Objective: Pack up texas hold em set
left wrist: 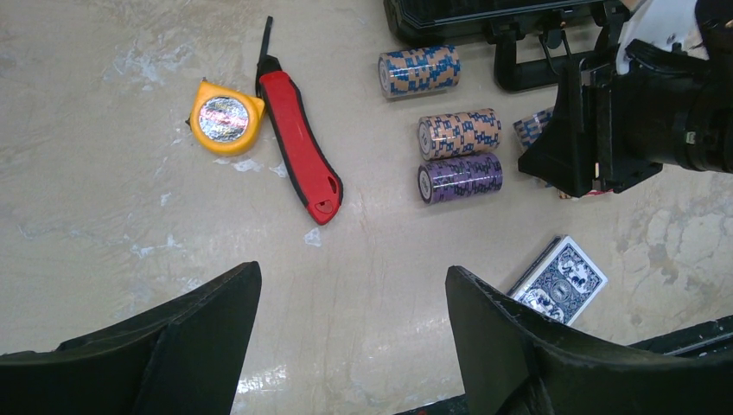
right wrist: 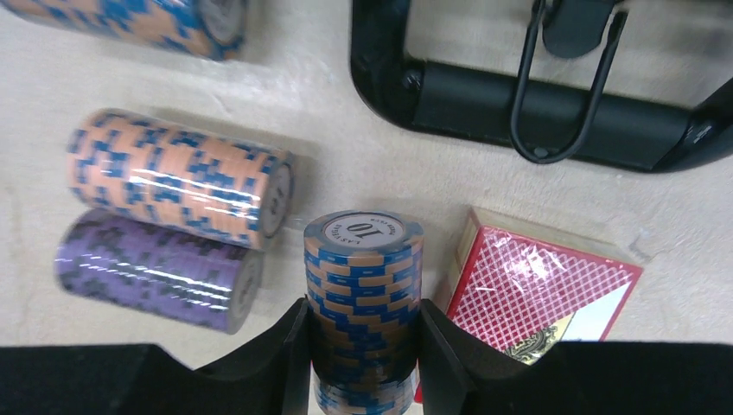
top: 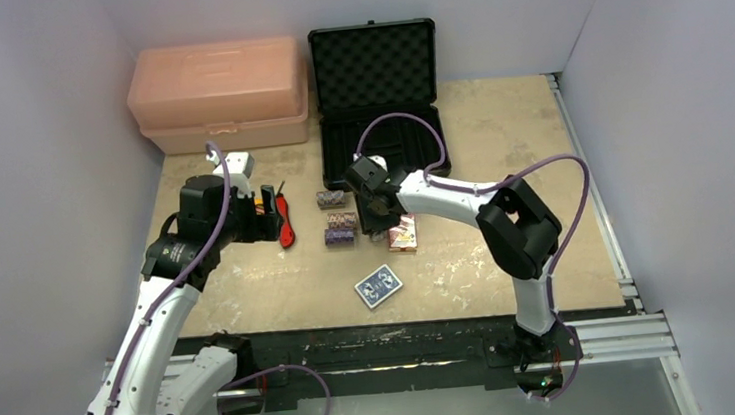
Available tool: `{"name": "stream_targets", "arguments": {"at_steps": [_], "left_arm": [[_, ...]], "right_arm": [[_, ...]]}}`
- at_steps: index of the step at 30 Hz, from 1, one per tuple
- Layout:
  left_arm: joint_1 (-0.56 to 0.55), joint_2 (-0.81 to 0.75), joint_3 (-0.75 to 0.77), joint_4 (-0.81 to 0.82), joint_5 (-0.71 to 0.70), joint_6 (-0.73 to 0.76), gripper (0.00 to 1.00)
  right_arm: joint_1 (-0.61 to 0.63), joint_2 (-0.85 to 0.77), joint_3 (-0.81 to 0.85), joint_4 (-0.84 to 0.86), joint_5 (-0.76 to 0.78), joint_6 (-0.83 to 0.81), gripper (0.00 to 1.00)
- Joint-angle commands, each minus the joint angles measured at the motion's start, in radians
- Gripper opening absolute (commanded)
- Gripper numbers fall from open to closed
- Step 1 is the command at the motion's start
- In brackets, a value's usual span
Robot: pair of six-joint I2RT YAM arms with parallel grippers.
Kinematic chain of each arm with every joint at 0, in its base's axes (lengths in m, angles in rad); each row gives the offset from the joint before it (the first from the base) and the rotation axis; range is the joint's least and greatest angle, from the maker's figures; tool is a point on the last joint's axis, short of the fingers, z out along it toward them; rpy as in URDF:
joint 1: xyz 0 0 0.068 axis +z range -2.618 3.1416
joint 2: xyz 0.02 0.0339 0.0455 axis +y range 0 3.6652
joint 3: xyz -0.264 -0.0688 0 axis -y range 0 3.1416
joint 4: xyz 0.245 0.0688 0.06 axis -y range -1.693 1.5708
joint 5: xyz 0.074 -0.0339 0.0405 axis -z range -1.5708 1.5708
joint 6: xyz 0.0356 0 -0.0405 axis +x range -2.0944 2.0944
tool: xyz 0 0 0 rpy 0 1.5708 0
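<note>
The black briefcase (top: 375,76) stands open at the back of the table, and its handle (right wrist: 536,104) shows in the right wrist view. My right gripper (right wrist: 363,316) is shut on a blue-and-tan chip stack (right wrist: 363,277), just in front of the case. Beside it lie a tan-and-blue stack (right wrist: 177,177), a purple stack (right wrist: 156,270) and the red card deck (right wrist: 540,290). The blue deck (top: 378,287) lies nearer the front. My left gripper (left wrist: 354,285) hangs open over bare table, left of the stacks, holding nothing.
A red utility knife (left wrist: 298,147) and a yellow tape measure (left wrist: 226,118) lie left of the chip stacks. A large pink toolbox (top: 220,95) stands at the back left, next to the case. Walls close in both sides.
</note>
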Motion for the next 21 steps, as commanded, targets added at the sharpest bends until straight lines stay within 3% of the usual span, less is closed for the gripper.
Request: {"name": "stream_targets", "arguments": {"at_steps": [1, 13, 21], "left_arm": [[-0.005, -0.006, 0.035, 0.007, -0.002, -0.001, 0.78], [-0.005, -0.010, 0.038, 0.009, 0.013, -0.005, 0.77], [-0.005, -0.003, 0.036, 0.009, 0.017, -0.006, 0.77]], "right_arm": [[0.002, -0.123, 0.134, 0.007, 0.008, -0.095, 0.00], [-0.021, -0.178, 0.274, 0.106, 0.229, -0.274, 0.00], [-0.136, -0.133, 0.395, 0.129, 0.182, -0.333, 0.00]]}}
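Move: The right gripper already holds a chip stack. The open case's tray, its destination, is centred about 20 cm ahead, 3 cm right, near hand height. The case handle is 7 cm ahead, 3 right; the red card deck 6 cm right, 1 nearer; the orange stack 8 cm left, 3 ahead; the purple stack 9 left, 1 nearer. From the left gripper, the tray is roughly 23 cm ahead, 26 right, 18 below. Keep the right fingers shut on the chip stack and raise it clear of the gap between the purple stack and the red deck, about 18 cm up. Carry it some 10 cm forward on the same sweep, over the handle to above the tray's near side, swinging the fingertips forward and up nearly 30 degrees. ##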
